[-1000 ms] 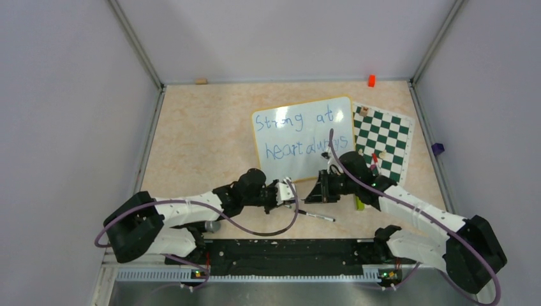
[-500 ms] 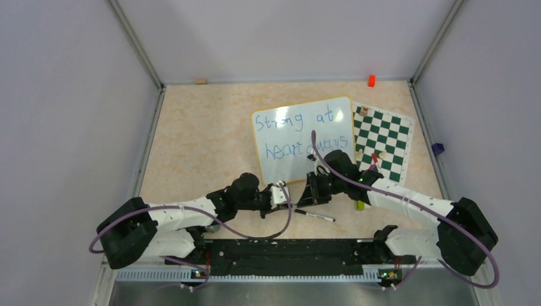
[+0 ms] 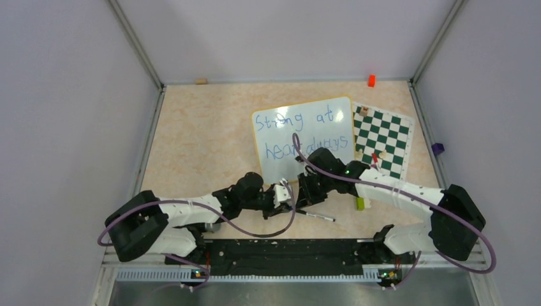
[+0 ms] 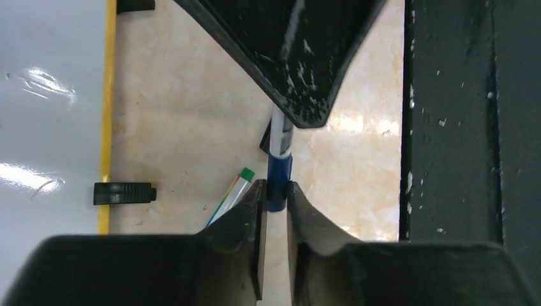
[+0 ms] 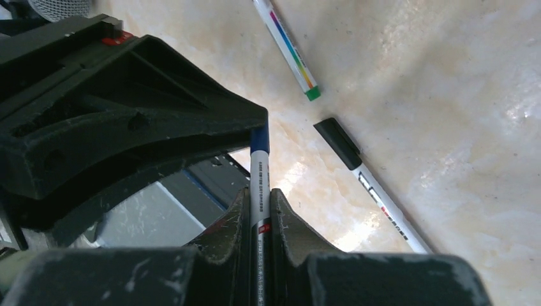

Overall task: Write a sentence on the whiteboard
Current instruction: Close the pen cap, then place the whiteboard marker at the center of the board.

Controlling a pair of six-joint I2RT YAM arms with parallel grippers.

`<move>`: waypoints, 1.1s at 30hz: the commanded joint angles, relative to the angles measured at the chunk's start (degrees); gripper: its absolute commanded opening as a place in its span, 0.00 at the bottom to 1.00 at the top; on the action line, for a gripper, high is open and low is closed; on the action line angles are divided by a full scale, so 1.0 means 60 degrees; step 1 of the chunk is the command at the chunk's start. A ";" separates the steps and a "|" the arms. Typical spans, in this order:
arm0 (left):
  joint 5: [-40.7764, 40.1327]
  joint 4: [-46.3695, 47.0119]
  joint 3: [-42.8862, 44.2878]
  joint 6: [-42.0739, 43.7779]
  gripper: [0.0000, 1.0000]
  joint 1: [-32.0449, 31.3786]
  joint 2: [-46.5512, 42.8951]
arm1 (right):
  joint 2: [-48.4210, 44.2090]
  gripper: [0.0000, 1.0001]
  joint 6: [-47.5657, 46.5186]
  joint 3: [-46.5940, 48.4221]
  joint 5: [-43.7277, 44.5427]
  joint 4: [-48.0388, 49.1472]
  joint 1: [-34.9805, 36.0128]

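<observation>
The whiteboard lies flat mid-table with the sentence on it in blue, in two lines. My two grippers meet just in front of its near edge. A white marker stands in my right gripper, which is shut on its barrel. Its blue cap end is between the fingertips of my left gripper, which is opening. From above, the left gripper and right gripper almost touch. The whiteboard's yellow rim and a black clip foot show in the left wrist view.
A black-capped marker and a green-tipped pen lie on the table by the grippers. The green checkered chessboard lies right of the whiteboard. An orange block and a wooden block sit at the back wall.
My right arm has moved slightly left with the marker, still beside the left gripper. The left gripper has barely moved.
</observation>
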 commanded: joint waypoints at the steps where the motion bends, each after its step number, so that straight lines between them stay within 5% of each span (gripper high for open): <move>1: 0.0572 0.1864 0.1084 -0.0303 0.28 -0.0218 -0.0299 | -0.0318 0.00 -0.0365 0.1098 0.1179 0.0077 0.0305; 6: -0.0684 0.1780 0.0787 -0.0597 0.30 -0.0206 -0.0830 | -0.1141 0.00 -0.0399 0.0897 0.2111 -0.0363 -0.0094; 13: -0.1967 0.1759 0.0328 -0.0721 0.30 -0.0164 -0.1546 | -0.2156 0.00 0.0223 -0.0641 0.0986 0.1564 -0.1485; 23: -0.2984 0.1471 0.0125 -0.1206 0.36 0.0361 -0.2118 | -0.1819 0.42 0.0665 -0.1368 0.0914 0.2571 -0.1649; 28: -0.4986 0.1562 -0.0110 -0.1939 0.57 0.0643 -0.2473 | -0.2277 0.69 0.0432 -0.1419 0.1695 0.1710 -0.2003; 33: -0.6474 0.0940 -0.0055 -0.2572 0.69 0.1114 -0.2940 | -0.3157 0.72 -0.0016 -0.0879 0.3249 0.0520 -0.2591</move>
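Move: The left fingers still hold the blue pen's cap, already on the barrel that the right fingers grip. The right hand's drop spot is bare table some 3 cm ahead, 3 cm right and 7 cm below it. Near that spot, the black pen's middle is 1 cm ahead of the right hand and 4 cm right, the green pen's 5 cm ahead and 9 cm left, and the whiteboard's near edge 12 cm straight ahead. The left hand opens at once and lets go of the cap, rising about 10 cm with a slight shift right, then swings forward and left, turning some 35 degrees counter-clockwise as it opens wider. The right hand carries the capped pen forward about 6 cm towards the whiteboard, up and slightly right, sinks a little, then opens wide above the table, dropping the pen, and eases farther right. ##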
